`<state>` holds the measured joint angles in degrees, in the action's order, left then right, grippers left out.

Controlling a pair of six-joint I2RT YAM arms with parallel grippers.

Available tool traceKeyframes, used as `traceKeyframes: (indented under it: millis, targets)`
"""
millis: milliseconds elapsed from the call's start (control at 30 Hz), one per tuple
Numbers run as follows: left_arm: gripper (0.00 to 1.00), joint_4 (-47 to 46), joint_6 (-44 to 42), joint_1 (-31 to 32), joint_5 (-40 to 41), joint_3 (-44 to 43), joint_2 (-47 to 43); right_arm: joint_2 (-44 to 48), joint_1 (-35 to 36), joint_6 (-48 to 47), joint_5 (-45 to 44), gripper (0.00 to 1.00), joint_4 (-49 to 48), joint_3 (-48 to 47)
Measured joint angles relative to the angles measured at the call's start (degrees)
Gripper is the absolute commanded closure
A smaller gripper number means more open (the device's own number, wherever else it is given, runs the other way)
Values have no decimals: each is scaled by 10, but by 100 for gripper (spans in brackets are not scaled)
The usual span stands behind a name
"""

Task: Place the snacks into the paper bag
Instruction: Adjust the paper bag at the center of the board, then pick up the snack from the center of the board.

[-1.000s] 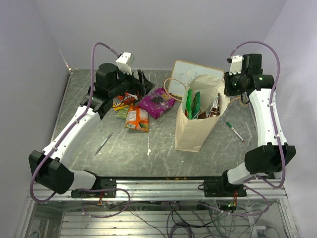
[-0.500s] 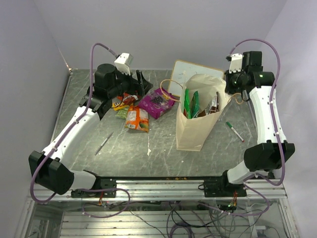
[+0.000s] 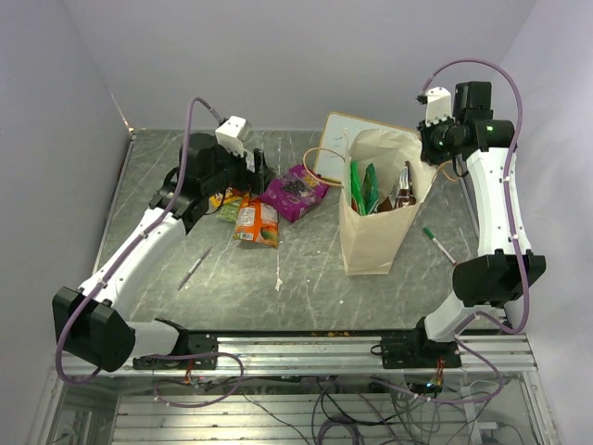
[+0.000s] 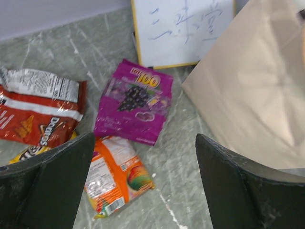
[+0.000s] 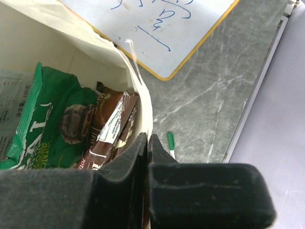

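The cream paper bag (image 3: 375, 236) stands upright right of centre, with green (image 3: 363, 190) and brown (image 3: 404, 190) snacks poking out of its mouth. My right gripper (image 3: 428, 153) is shut on the bag's right rim (image 5: 140, 102), one finger inside and one outside, beside the brown packet (image 5: 112, 129) and green packet (image 5: 47, 119). On the table to the left lie a purple packet (image 4: 133, 102), an orange packet (image 4: 116, 174) and a red Doritos packet (image 4: 40, 112). My left gripper (image 4: 143, 191) hovers open above them with nothing between its fingers.
A framed whiteboard (image 3: 357, 139) lies behind the bag. A green-capped pen (image 3: 439, 245) lies right of the bag. A thin dark pen (image 3: 195, 267) lies toward the front. A yellow-green packet (image 3: 227, 211) peeks out under the red one.
My right gripper has closed on the bag's rim and pulled it up and to the right, so the bag stands straighter. My left gripper has moved down, over the loose packets.
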<state>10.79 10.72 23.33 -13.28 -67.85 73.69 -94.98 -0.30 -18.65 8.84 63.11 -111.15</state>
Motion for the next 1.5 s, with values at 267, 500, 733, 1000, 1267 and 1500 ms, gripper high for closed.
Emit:
traceKeyframes:
  millis: [267, 500, 733, 1000, 1267, 1500]
  targets:
    - [5, 32, -64, -12, 31, 23, 33, -1, 0, -14, 4, 100, -9, 7]
    - [7, 55, -94, -48, 7, 20, 115, 12, 0, -11, 13, 100, -37, 35]
    - [9, 59, -110, -48, -40, -38, 219, 21, 0, -1, 47, 100, -51, 40]
    - [13, 58, -118, -48, -68, -141, 358, 4, 0, -8, 63, 100, -27, -7]
    - [16, 60, -118, -48, -95, -182, 436, -25, 0, -20, 81, 100, 19, -96]
    - [30, 57, -102, -48, -132, -191, 455, -50, 2, -30, 90, 100, 19, -107]
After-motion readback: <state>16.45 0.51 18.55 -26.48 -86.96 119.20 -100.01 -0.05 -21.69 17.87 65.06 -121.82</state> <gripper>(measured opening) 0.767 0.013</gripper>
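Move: The left hand, open and empty, has the purple gummy bag about 9 cm ahead, 10 cm to its right and 28 cm below; the orange snack bag lies almost straight beneath the hand, 1 cm ahead, and the red Doritos bag 15 cm ahead and 5 cm left. The right hand already pinches the paper bag's right rim, the bag's middle some 10 cm left, 6 cm back and 14 cm below, with the whiteboard 17 cm ahead and 11 cm left on the table. The left hand drops some 23 cm towards the purple gummy bag, edging left at first, then reaching about 10 cm forward and drifting back right as its fingers tip roughly 25 degrees further down, turn a little clockwise and start to narrow around the bag's near-left edge, where it meets the orange bag. Meanwhile the right hand keeps its shut pinch on the paper bag's rim, easing left and about 4 cm up, then slightly forward and down again, with a slight counter-clockwise turn. ##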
